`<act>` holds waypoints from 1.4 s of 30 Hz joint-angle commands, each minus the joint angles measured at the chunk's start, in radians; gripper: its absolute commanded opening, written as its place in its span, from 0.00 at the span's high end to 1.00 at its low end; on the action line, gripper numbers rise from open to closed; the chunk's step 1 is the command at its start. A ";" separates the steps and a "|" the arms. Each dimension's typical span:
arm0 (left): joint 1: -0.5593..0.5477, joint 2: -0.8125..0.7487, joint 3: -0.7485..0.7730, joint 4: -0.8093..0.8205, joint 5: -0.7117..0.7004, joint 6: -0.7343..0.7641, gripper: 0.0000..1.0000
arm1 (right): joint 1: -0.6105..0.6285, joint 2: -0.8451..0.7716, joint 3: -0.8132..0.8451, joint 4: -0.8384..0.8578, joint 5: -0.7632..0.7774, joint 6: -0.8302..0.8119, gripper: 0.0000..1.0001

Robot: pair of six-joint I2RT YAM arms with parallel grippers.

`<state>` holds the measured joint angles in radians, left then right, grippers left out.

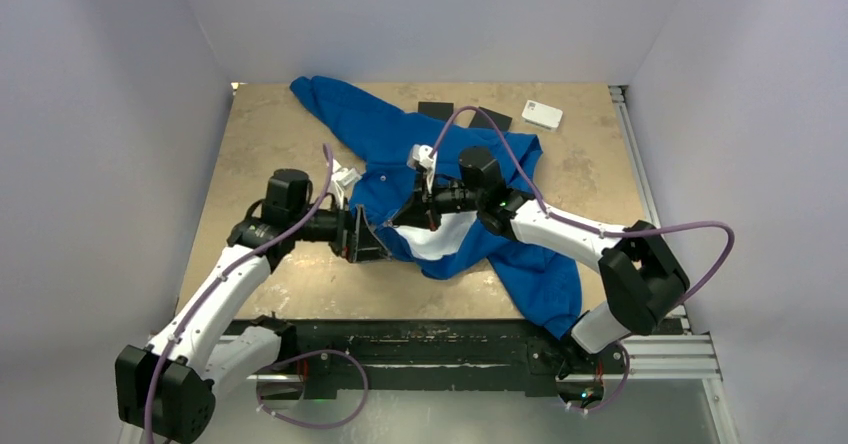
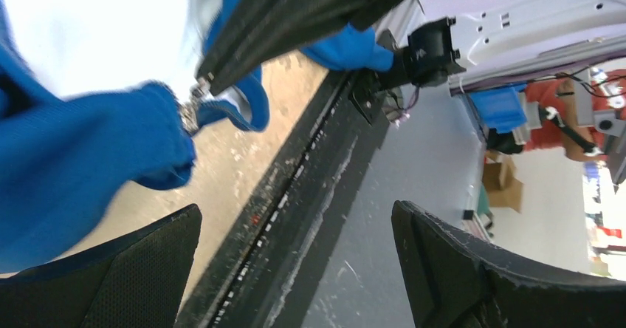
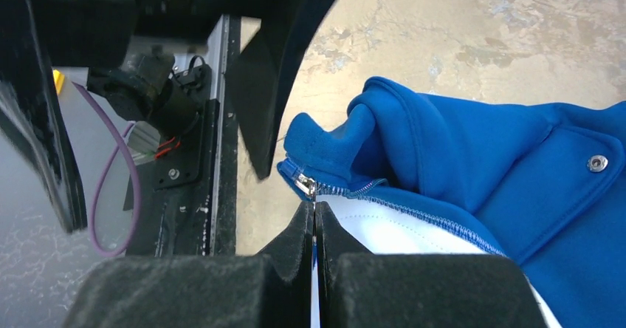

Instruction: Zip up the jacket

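The royal-blue jacket (image 1: 390, 139) lies spread on the tan table (image 1: 270, 144), its front open over the white lining (image 1: 445, 236). My right gripper (image 3: 315, 211) is shut on the thin zipper pull, just below the silvery slider (image 3: 305, 186) at the bottom end of the zipper. In the top view it (image 1: 397, 221) points left over the jacket's lower front. My left gripper (image 2: 297, 210) is open with nothing between its fingers (image 2: 118, 269). It (image 1: 372, 239) sits just left of the slider (image 2: 192, 110), beside the blue hem (image 2: 81, 165).
Two flat black items (image 1: 435, 110) (image 1: 491, 119) and a small white box (image 1: 541, 114) lie at the back of the table. The black front rail (image 1: 400, 336) runs along the near edge. A sleeve (image 1: 548, 284) hangs toward the right arm's base.
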<state>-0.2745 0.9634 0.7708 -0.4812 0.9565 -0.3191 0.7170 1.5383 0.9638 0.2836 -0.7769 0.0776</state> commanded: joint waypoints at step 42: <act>0.066 0.014 -0.124 0.406 -0.234 -0.332 0.64 | -0.007 -0.052 -0.005 0.042 -0.013 0.037 1.00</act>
<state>-0.2138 0.9920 0.6701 -0.1116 0.7013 -0.6441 0.7120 1.5303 0.9657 0.2783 -0.7773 0.0982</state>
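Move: The jacket's blue front edge, bunched beside the zipper slider, lies about 7 cm ahead of the left hand, 1 cm to its left and 2 cm lower. The slider sits about 7 cm ahead of that hand and 2 cm to its right; the white lining is some 11 cm right, 6 cm ahead and lower, and the snap button about 17 cm ahead, 2 cm left. From the right hand, the edge is 3 cm to the left, level fore and aft. To the bunched jacket edge beside the slider comes the left hand, wide open: it first dips back and down about 2 cm, then sweeps forward some 10 cm, turning roughly 20 degrees counter-clockwise. Once there it rises slightly and its fingers close to under half open around the edge. The right hand stays in place, still pinching the zipper pull. ##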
